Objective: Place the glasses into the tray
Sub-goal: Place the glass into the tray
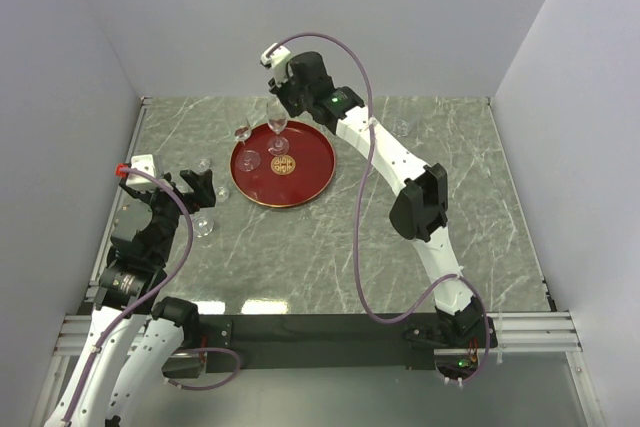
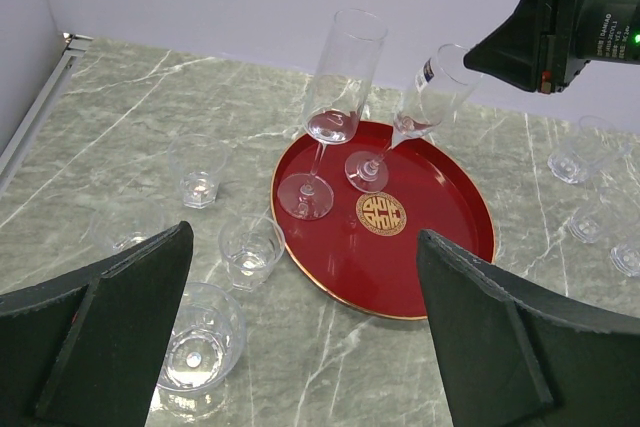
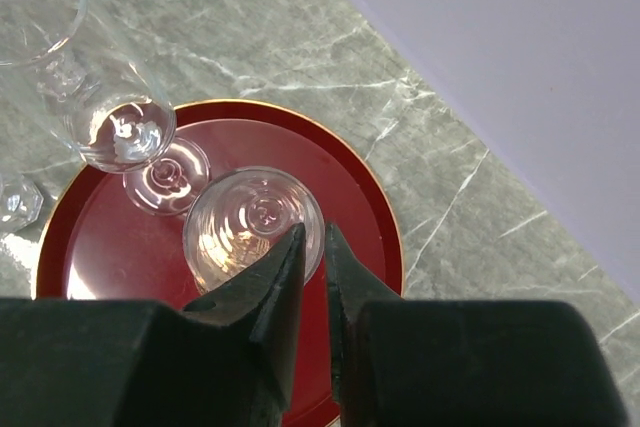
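Observation:
The round dark-red tray with a gold emblem lies at the table's middle left. A tall narrow stemmed glass stands upright on it. My right gripper is shut on the rim of a second stemmed glass, which tilts with its foot on the tray next to the emblem. In the right wrist view the fingertips pinch that glass's rim above the tray. My left gripper is open and empty, above the table just left of the tray. Three short tumblers stand near it.
More clear tumblers stand on the marble left of the tray, one close to my left finger. Others stand on the table to the tray's right. White walls close in the table at the back and both sides.

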### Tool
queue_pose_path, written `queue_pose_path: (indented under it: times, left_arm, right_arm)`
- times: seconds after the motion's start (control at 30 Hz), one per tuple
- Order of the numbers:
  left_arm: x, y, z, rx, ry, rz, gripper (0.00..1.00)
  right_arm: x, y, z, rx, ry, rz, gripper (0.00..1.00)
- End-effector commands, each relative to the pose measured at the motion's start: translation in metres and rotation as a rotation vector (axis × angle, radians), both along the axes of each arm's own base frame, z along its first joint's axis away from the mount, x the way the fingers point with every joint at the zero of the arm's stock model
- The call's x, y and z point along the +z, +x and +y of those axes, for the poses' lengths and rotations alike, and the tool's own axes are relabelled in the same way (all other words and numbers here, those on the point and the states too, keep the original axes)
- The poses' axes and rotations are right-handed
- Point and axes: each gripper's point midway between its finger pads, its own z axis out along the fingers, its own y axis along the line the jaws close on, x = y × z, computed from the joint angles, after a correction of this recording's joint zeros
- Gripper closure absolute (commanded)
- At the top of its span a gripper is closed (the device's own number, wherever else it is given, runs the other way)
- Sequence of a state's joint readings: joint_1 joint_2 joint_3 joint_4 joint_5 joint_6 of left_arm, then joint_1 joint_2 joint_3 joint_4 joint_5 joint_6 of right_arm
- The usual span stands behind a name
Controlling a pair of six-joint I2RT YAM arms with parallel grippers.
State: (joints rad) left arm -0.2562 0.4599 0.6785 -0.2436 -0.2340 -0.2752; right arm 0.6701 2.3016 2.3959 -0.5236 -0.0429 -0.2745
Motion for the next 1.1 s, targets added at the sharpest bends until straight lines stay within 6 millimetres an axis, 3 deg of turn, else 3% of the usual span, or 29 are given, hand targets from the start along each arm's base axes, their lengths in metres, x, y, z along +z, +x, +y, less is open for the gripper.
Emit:
queue_pose_path:
  times: [0.0,0.33,1.07]
  left_arm:
    - [0.014,0.002,0.003,0.016,-0.013,-0.054,0.01]
    - [0.011,0.003,0.003,0.018,-0.011,-0.043,0.01]
    - [0.009,0.005,0.003,0.019,-0.01,-0.036,0.01]
  right_arm:
    - [0.021,0.008,0.012,-0.001,0.048,-0.07,0.79]
    - [0.019,0.011,0.014,-0.002,0.052,-0.072,0.75]
    - [0.053,0.007,0.01,0.002,0.083,-0.124,0.53]
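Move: The right hand is at the upper bowl of the tall glass leaning towards it over the tray. The glass's middle lies about 3 cm back, 4 cm left and 10 cm below. The first glass stands some 9 cm back and 14 cm left, and the tray's centre lies about 11 cm back and 4 cm left, roughly 20 cm down. From the left hand the leaning glass is some 25 cm ahead, 11 cm right and 16 cm below. The right hand eases about 1 cm forward-left, opens from one-fifth to nearly half, then rises 1 cm. ##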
